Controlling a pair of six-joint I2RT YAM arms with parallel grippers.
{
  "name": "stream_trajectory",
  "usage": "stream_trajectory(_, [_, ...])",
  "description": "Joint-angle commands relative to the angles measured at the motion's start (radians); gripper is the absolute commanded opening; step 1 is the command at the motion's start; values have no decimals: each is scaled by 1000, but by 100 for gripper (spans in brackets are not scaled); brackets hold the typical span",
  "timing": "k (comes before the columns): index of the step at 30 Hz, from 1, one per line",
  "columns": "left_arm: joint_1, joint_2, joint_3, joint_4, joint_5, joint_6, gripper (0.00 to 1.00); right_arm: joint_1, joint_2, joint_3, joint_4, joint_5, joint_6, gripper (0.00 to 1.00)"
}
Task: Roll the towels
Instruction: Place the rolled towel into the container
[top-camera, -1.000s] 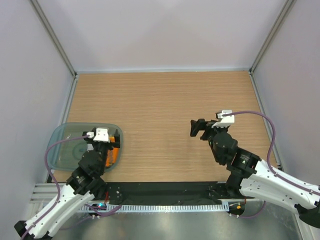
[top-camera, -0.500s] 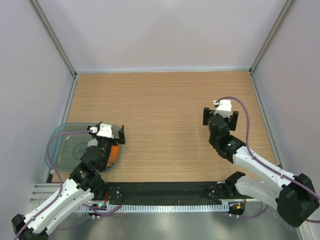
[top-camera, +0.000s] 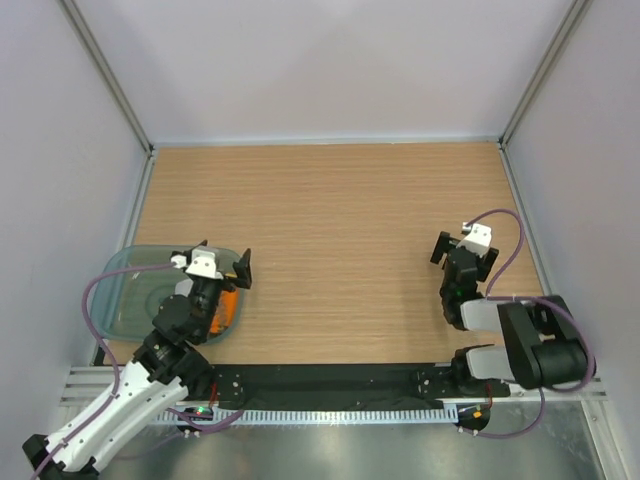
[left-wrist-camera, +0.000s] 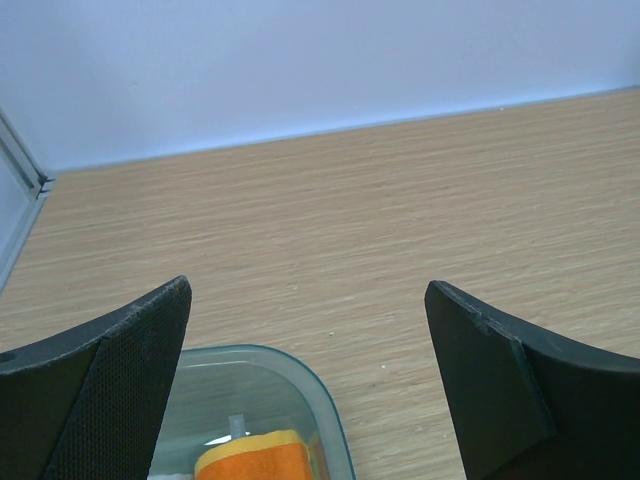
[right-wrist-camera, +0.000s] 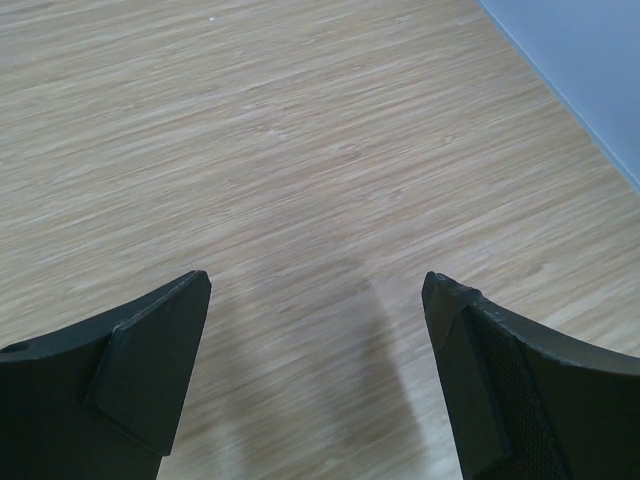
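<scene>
An orange towel (top-camera: 229, 308), rolled up, lies inside the teal tub (top-camera: 125, 290) at the table's near left. In the left wrist view the roll (left-wrist-camera: 255, 458) shows at the bottom edge, inside the tub's rim (left-wrist-camera: 322, 400). My left gripper (top-camera: 222, 261) hovers open above the tub's right end with nothing between its fingers (left-wrist-camera: 135, 355). My right gripper (top-camera: 465, 254) is open and empty over bare wood at the near right; in its own view the gripper (right-wrist-camera: 315, 282) has only tabletop between the fingers (right-wrist-camera: 150, 350).
The wooden table (top-camera: 330, 220) is walled in by pale panels on three sides. A metal rail (top-camera: 330, 412) with the arm bases runs along the near edge. The right arm (top-camera: 530, 345) is folded back close to its base.
The right gripper has drawn back to the right and towards its base, arm folding in. The left gripper has lifted from the tub and shifted slightly right, still open.
</scene>
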Motion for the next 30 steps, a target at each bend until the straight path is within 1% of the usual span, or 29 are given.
stream_trajectory(1, [4,-24,45,14,10,9,100,-38,156,-29,459,-45,24,95])
stream_trajectory(2, [6,-30,49,6,14,11,100,-44,166,-26,458,-88,7,96])
stream_trajectory(3, [4,-44,52,-3,18,11,100,-56,157,-4,400,-187,-2,95])
stream_trajectory(4, [6,-52,52,-20,18,9,100,-56,192,15,357,-209,-11,100])
stream_trajectory(6, [4,-75,53,-36,-5,-4,100,-63,277,71,403,-240,-31,100])
stream_trajectory(7, [4,-79,52,-48,-22,-8,100,-72,246,112,174,-272,-18,100])
stream_trajectory(8, [4,-86,52,-52,-40,-18,100,-84,246,124,218,-324,-30,100])
stream_trajectory(9, [4,-95,49,-49,-71,-20,100,-84,255,114,254,-334,-41,100])
stream_trajectory(10, [4,-102,46,-48,-77,-18,100,-84,246,117,221,-331,-39,100])
stream_trajectory(11, [6,-106,47,-43,-72,-18,100,-84,244,117,229,-335,-38,100])
stream_trajectory(12, [4,-101,56,-40,-7,-3,100,-84,253,114,258,-335,-41,100])
stream_trajectory(14, [4,-69,84,-31,20,-3,100,-84,241,120,225,-335,-39,100])
stream_trajectory(15, [4,-43,111,-29,-8,-86,100,-84,250,117,242,-337,-39,100])
stream_trajectory(16, [4,6,136,-17,-129,-139,100,-84,247,115,245,-335,-41,100])
stream_trajectory(17, [4,35,162,-37,-191,-196,100,-84,241,118,234,-334,-39,100])
stream_trajectory(18, [4,58,226,-99,-233,-263,100,-84,244,118,233,-335,-39,100])
stream_trajectory(19, [4,98,255,-118,-288,-280,100,-84,247,115,252,-337,-39,100])
stream_trajectory(22, [4,123,317,-175,-272,-287,100,-84,247,117,245,-337,-39,100])
stream_trajectory(25, [4,83,280,-149,-168,-297,100,-84,246,117,243,-335,-41,100])
stream_trajectory(26, [4,48,268,-142,-113,-307,100,-84,246,117,245,-335,-39,100])
stream_trajectory(28, [4,20,248,-148,-88,-323,100,-84,246,117,243,-335,-41,100])
stream_trajectory(30, [4,-21,240,-195,-98,-321,100,-84,247,117,243,-337,-39,100])
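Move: The left hand hangs empty over the right side of the container. The grey rolled towel lies about 20 cm below it, some 12 cm to its left and 4 cm back. The orange rolled towel lies at the same depth and 4 cm back too, but only about 6 cm to the left. The container's middle is roughly 19 cm left and 2 cm back. From the empty right hand, low over bare table, the grey towel is some 66 cm left and 12 cm back. With nothing in its open fingers, the left hand climbs away from the towels in the container, slowly and then quicker, about 8 cm in all with a slight drift left, rolling some 20 degrees so its left side drops. The right hand, also open, slides forward about 5 cm and some 3 cm left over bare table, dips slightly, turns a little counter-clockwise, then stays put. ##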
